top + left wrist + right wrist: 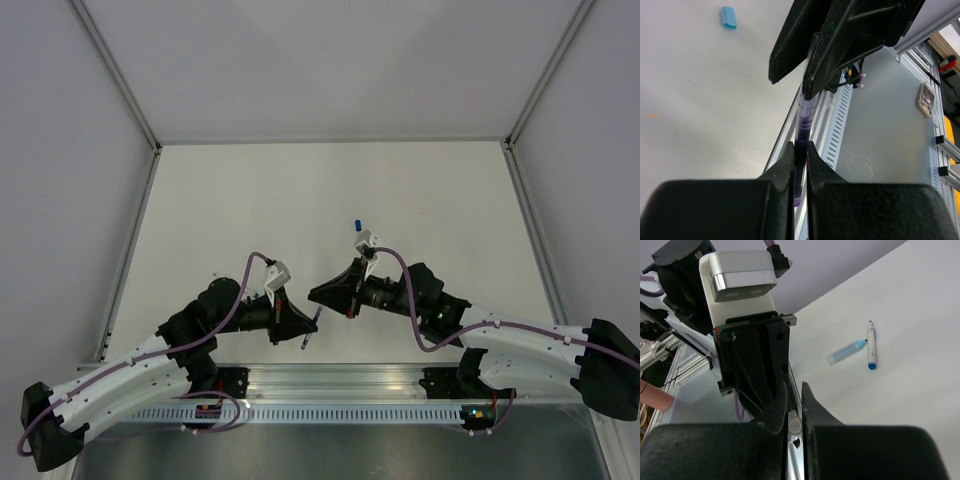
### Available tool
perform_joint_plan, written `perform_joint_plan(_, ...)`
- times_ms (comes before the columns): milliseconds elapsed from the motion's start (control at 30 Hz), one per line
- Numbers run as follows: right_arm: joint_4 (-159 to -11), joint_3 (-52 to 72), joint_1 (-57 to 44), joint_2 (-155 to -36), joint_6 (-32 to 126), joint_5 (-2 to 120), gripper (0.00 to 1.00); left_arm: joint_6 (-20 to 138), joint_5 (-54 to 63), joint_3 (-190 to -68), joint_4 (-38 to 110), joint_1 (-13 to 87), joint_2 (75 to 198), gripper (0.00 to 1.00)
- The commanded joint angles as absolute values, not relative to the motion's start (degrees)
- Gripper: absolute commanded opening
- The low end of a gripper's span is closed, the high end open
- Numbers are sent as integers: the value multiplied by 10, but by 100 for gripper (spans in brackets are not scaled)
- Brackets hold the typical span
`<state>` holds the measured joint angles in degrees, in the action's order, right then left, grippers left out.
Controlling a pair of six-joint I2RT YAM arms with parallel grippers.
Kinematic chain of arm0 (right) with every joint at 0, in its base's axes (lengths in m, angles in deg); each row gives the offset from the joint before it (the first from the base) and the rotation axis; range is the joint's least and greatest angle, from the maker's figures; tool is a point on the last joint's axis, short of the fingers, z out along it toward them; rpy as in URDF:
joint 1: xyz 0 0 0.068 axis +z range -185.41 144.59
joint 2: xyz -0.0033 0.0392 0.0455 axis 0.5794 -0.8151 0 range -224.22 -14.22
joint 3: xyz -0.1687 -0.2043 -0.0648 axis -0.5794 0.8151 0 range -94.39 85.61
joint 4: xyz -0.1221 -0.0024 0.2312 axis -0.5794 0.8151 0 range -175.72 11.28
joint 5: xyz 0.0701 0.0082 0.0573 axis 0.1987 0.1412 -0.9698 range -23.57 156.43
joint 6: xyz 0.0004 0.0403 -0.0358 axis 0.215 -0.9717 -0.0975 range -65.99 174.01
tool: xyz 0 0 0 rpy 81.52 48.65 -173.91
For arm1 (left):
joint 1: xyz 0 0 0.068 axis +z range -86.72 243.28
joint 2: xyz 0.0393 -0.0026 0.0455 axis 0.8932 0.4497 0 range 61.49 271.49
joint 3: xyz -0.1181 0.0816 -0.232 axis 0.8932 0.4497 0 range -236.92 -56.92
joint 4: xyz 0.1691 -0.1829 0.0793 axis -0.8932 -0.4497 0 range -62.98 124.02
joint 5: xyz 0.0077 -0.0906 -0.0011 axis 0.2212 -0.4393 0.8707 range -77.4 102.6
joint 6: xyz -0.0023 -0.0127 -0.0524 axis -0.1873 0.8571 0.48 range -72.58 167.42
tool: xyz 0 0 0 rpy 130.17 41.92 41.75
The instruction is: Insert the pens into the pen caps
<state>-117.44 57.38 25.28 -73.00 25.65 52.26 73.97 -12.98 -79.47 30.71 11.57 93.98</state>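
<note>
My left gripper [800, 146] is shut on a dark purple pen [802, 131], seen in the top view [309, 334] near the table's front rail. The pen's far end is its own clear barrel [807, 106], with no cap on it. Its pale round end is just by the fingertips of my right gripper [794, 388]. A white pen [871, 342] with a blue end and a light blue pen without its cap [846, 351] lie side by side on the table. The left wrist view shows a light blue cap [728, 17]. A small dark blue stub [356, 226] lies beyond the right wrist.
The aluminium front rail [836, 125] and a slotted cable duct [330, 412] run just below both grippers. Grey walls with metal frame posts [130, 110] close in the white table [250, 200] on three sides. Purple cables [245, 285] loop over both wrists.
</note>
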Motion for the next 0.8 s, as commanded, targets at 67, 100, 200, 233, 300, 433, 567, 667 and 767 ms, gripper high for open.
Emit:
perform_joint_plan(67,-1034,525,299,-810,227,435,12,765,-30,-855,578,145,940,2)
perform_joint_plan(100,-1033,513,299,-816,229,438,17,763,-31,-853,576,145,937,2)
perform_joint_plan(200,-1015,470,298,-826,240,478,31,763,-36,-843,570,146,928,2)
perform_joint_plan(233,-1008,448,298,-826,250,494,38,763,-39,-834,570,146,923,2)
perform_joint_plan(300,-986,425,298,-824,261,542,44,770,-42,-822,571,146,909,2)
perform_joint_plan(433,-953,360,291,-819,277,602,51,775,-46,-795,569,146,887,2)
perform_joint_plan(567,-927,314,287,-807,291,611,59,771,-44,-785,547,146,872,2)
perform_joint_plan(667,-892,273,283,-797,305,626,69,773,-46,-778,538,146,861,2)
perform_joint_plan(767,-859,244,279,-785,319,634,75,776,-42,-770,532,145,854,2)
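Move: The left hand already pinches the purple pen. The clear cap, held by the right fingers, is over the pen's upper end, about 5 cm above and 4 cm ahead of the left hand; a light-blue cap lies on the table about 18 cm ahead and 27 cm right of that hand. From the right hand the pen's middle is some 5 cm down and 4 cm back. The white pen lies about 18 cm ahead and 23 cm left, some 23 cm below the right hand. The right fingers let go of the clear cap, opening from nearly shut to about three quarters while that hand rises some 8 cm, drifting about 3 cm forward and 3 cm left. The left hand keeps its pinch on the purple pen and lifts it about 10 cm and slightly forward, its fingertips swinging up some 25 degrees so the pen's top leans left. ##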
